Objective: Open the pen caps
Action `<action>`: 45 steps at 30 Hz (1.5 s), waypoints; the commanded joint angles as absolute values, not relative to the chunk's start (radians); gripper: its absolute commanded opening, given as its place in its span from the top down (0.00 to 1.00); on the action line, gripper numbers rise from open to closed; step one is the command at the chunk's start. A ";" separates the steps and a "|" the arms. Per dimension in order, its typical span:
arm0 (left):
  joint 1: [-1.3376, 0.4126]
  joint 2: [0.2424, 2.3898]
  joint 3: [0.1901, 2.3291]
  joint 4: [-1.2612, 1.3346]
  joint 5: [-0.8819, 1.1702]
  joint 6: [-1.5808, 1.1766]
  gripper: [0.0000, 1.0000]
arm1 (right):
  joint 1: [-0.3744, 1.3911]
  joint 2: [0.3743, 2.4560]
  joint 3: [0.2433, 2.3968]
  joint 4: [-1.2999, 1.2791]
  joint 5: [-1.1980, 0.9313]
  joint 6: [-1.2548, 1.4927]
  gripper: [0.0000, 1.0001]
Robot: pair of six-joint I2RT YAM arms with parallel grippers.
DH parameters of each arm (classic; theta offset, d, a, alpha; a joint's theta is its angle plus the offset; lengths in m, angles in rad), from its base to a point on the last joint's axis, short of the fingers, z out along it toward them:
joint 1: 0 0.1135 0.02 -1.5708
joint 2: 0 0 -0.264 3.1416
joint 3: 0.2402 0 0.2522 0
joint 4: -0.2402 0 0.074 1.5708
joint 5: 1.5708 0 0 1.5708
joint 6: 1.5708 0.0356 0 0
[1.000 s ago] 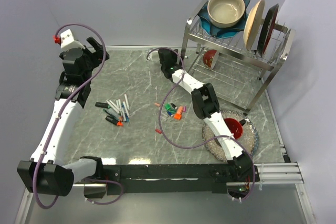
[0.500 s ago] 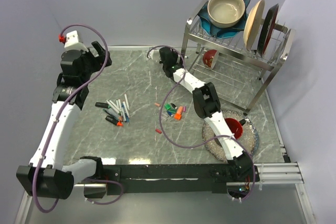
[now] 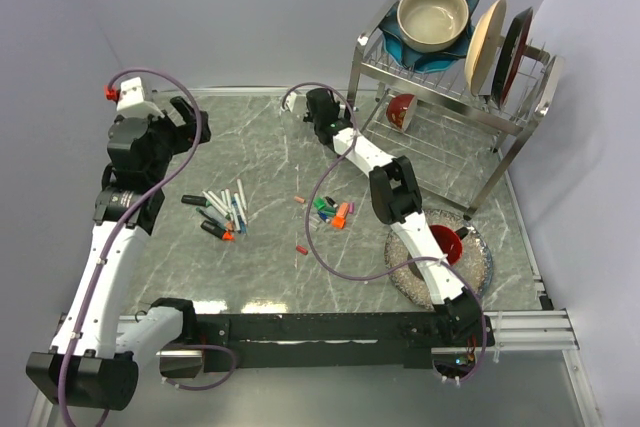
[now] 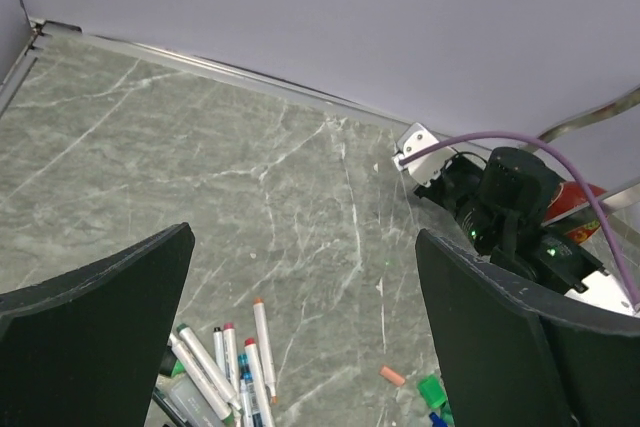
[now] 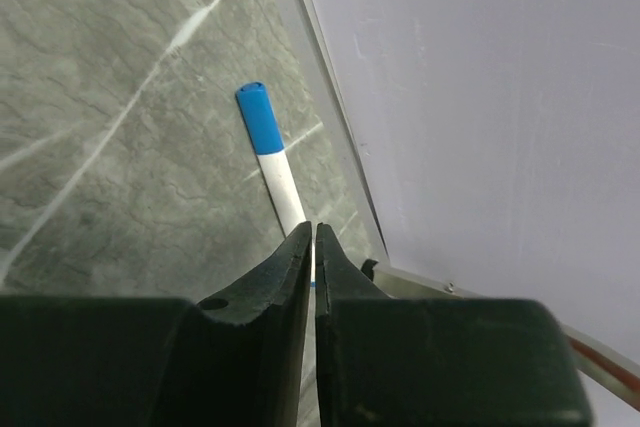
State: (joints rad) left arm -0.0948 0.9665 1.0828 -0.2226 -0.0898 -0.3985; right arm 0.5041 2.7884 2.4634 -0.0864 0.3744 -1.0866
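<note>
A marker with a blue pen cap (image 5: 260, 117) lies on the table by the back wall; its white barrel runs under the tips of my right gripper (image 5: 314, 229), whose jaws stand almost together. I cannot tell whether they touch it. In the top view that gripper (image 3: 312, 99) is at the back wall. My left gripper (image 4: 303, 237) hangs open and empty above the back left (image 3: 185, 112). Below it lie several markers (image 4: 225, 367) in a pile (image 3: 225, 209). Loose pen caps (image 3: 330, 212) lie mid-table, among them an orange one (image 4: 391, 375) and a green one (image 4: 430, 390).
A metal dish rack (image 3: 450, 97) with a bowl and plates stands at the back right. A glass plate (image 3: 480, 267) holding a small red bowl sits at the right front. The right arm (image 4: 510, 217) and its purple cable cross the middle.
My left arm has swung a little nearer, still open. The right gripper has stayed at the back wall with its jaws barely apart.
</note>
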 commanded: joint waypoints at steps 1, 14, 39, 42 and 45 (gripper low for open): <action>-0.092 0.963 1.071 -0.178 -0.064 -0.399 0.00 | 0.448 2.677 2.503 -0.071 0.322 -1.028 0.86; -0.092 0.977 1.080 -0.173 -0.060 -0.399 0.00 | 0.434 2.576 2.450 -0.176 0.144 -0.879 0.79; -0.054 1.020 1.247 -0.221 -0.042 -0.552 0.01 | 0.601 2.244 2.149 -0.471 -0.182 -0.937 0.68; -0.037 1.048 1.316 -0.230 -0.005 -0.575 0.01 | 0.630 2.191 2.112 -0.544 -0.244 -0.971 0.66; -0.022 1.087 1.379 -0.238 0.066 -0.607 0.01 | 0.646 2.155 2.112 -0.649 -0.327 -0.982 0.63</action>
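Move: The capped blue pen lies along the foot of the back wall, about 8 cm ahead of the right hand, level with it sideways and some 6 cm lower. The red bowl in the rack stands roughly 18 cm to this hand's right, 3 cm back and 2 cm higher; the rack's near left foot is about 15 cm back and 3 cm right, 7 cm below. From the left hand the pen lies some 40 cm ahead, 30 cm right and 34 cm below. Upward and a little left at first, the right hand then swings back and to the left, away from the blue pen and the wall, ending about 17 cm back, 11 cm left and 10 cm higher. It turns some 30 degrees counter-clockwise and tips further down while the nearly shut fingers part to about a third open. Late on, the empty left hand lifts about 6 cm, fingers still wide. ##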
